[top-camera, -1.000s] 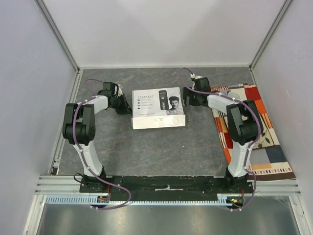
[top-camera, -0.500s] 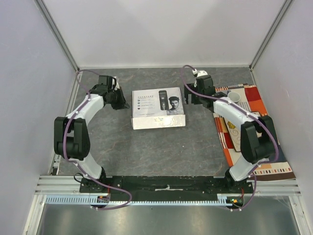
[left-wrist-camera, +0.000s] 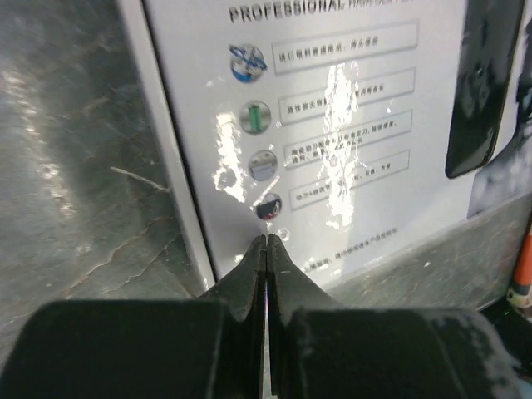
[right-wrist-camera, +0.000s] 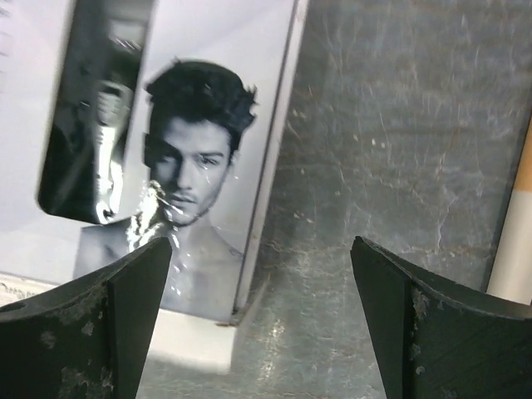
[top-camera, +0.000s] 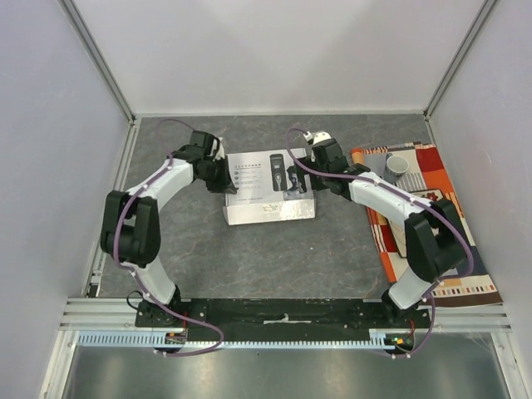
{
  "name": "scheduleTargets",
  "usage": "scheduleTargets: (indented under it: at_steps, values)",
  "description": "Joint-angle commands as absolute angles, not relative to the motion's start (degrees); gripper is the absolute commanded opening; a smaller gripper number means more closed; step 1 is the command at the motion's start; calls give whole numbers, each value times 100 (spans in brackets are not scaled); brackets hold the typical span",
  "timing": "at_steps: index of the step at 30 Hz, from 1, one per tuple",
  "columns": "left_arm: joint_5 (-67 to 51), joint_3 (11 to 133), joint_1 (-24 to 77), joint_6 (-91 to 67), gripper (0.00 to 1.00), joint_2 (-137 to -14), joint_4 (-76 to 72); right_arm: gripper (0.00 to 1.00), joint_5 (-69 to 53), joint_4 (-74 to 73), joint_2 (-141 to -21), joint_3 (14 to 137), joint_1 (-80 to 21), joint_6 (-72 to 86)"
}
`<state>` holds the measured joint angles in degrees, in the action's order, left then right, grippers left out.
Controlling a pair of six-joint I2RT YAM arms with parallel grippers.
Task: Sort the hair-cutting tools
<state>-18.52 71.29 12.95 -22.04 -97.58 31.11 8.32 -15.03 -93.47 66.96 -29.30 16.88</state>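
Observation:
A closed white box (top-camera: 270, 193) with a printed lid lies in the middle of the grey table. The hair-cutting tools are out of view; only a printed clipper and a man's face show on the lid (left-wrist-camera: 332, 125). My left gripper (top-camera: 226, 184) is shut with nothing between its fingers, its tips (left-wrist-camera: 267, 241) just over the lid's left edge. Over the box's right edge (right-wrist-camera: 266, 191) my right gripper (top-camera: 306, 176) stands wide open (right-wrist-camera: 261, 243), one finger above the lid, the other above the bare table.
A grey cup (top-camera: 397, 165) stands on a patterned orange, red and grey mat (top-camera: 432, 241) at the right. The mat's edge (right-wrist-camera: 511, 241) shows beside my right finger. Grey walls close in the table on three sides.
Both arms have swung inward. The left gripper moved from left of the box to over its left edge; the right moved from the box's right side to over its right edge.

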Motion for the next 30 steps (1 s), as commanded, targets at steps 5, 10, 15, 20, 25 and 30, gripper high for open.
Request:
scheduleTargets:
  at_steps: [5,10,15,20,25,30]
  values:
    - [-1609,7189,1538,-1925,2,-10266,3472,98,1169,-1899,-9817,6504,-2936,1784]
    - [-1617,7286,1547,-1890,2,-9731,3305,98,1169,-1854,-9607,6618,-2936,1705]
    - [-1547,7242,1538,-1837,100,-8897,2998,98,1301,-1907,-9352,6715,-2935,1644]
    - [-1056,7129,1512,-1758,100,-8456,3041,98,1660,-2074,-9098,6706,-2927,1652]
    - [-291,6759,1424,-1732,100,-8183,3181,98,1924,-2118,-8930,6548,-2769,1845]
    - [-334,6346,1047,-1767,100,-8305,3226,98,1759,-2145,-8974,6363,-2199,2275]
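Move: The closed box lies between the hands: its middle is about 12 cm to the right of the left hand, 4 cm ahead and 6 cm below, and about 12 cm to the left of the right hand, 1 cm ahead and 8 cm below. Its front flap, a white strip, runs along the near side, its middle some 12 cm right of the left hand and 7 cm back. The mug stands roughly 26 cm right of the right hand and 3 cm ahead, 6 cm lower. The box lid's near corners draw both hands down: the left, its fingers shut, dips about 3 cm at the near left one, while the right, wide open, sinks some 5 cm at the near right one. Both linger low; then the left opens wide, climbs about 10 cm and swings left off the box as it starts down again, and the right rises again and shifts right, clear of the side. ##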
